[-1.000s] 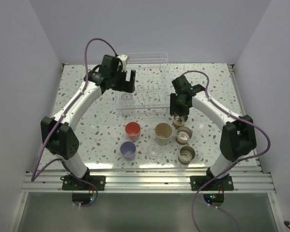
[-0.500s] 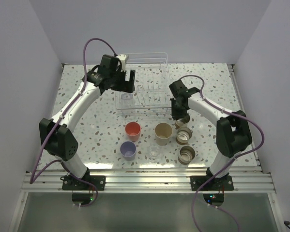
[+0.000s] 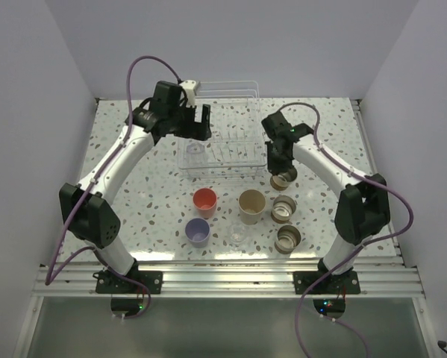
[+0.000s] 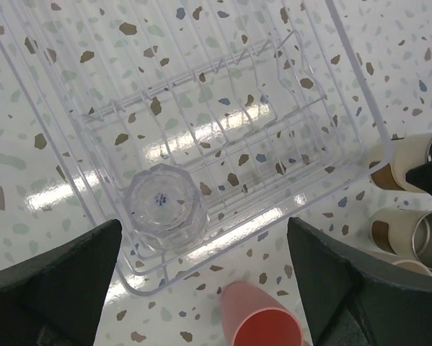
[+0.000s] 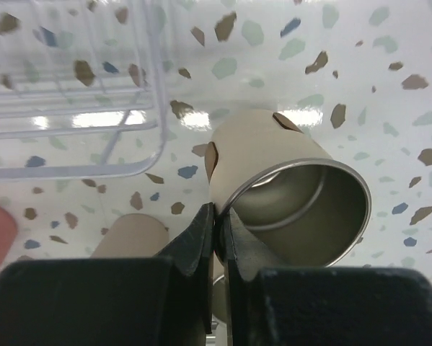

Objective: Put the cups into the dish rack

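The dish rack [image 3: 184,168] stands at the table's far middle, with one clear glass [image 3: 196,149] upside down in its near left corner. My left gripper [image 3: 197,125] hovers open and empty above that corner; in the left wrist view its jaws stand wide apart over the glass [image 4: 163,207] and the coral-red cup [image 4: 262,324]. My right gripper [image 3: 277,158] is shut on the rim of a tan cup [image 3: 283,179], held tilted just off the rack's near right corner. The right wrist view shows my right gripper [image 5: 217,216] pinching the wall of that tan cup [image 5: 302,194].
On the table near the arms stand the coral-red cup [image 3: 205,200], the lavender cup [image 3: 198,232], the larger beige cup [image 3: 251,204], a clear glass [image 3: 238,236] and two tan cups [image 3: 283,210] [image 3: 289,238]. Walls close in the table on three sides.
My right gripper has closed on the tan cup beside the rack. My left gripper has moved slightly toward the far side.
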Controlling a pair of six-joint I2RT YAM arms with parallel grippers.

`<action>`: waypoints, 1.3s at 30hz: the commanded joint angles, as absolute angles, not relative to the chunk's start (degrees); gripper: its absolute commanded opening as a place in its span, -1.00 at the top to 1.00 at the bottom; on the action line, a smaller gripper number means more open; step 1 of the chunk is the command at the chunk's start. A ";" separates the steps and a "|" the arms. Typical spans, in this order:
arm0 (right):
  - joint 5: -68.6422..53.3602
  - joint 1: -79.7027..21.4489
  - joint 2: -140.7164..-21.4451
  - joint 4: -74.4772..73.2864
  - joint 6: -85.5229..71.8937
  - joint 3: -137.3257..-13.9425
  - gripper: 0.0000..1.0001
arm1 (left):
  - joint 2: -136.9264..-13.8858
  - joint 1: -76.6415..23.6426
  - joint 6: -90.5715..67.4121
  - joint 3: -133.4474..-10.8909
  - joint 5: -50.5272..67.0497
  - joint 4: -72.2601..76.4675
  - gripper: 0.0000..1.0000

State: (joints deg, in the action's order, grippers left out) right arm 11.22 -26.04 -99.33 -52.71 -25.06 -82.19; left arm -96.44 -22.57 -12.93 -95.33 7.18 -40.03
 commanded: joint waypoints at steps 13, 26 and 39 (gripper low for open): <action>-13.16 -25.84 -86.05 -46.16 -34.95 -107.23 1.00 | -88.68 -11.44 -53.39 -70.79 55.80 31.49 -1.00; -29.26 -25.84 -84.55 -20.22 -53.43 -97.74 1.00 | -95.62 -10.28 -89.02 -65.39 60.29 79.25 -1.00; -31.11 -26.02 -84.20 -12.40 -60.20 -94.40 1.00 | -92.11 -10.37 -68.12 -66.62 61.09 52.21 -1.00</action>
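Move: The right fingers already pinch the steel-lined cup by its left rim, its middle about 4 cm to their right and 4 below; the open left gripper, its goal, stands roughly 21 cm left, 7 ahead and 12 higher. A second steel cup stands some 8 cm back and 4 right, the tan cup 7 back and 6 left. From the left hand the held cup lies about 25 cm right, 7 back and 16 below. Right hand lifts its pinched cup some 30 cm and left, base turning towards the rising, open left gripper. ##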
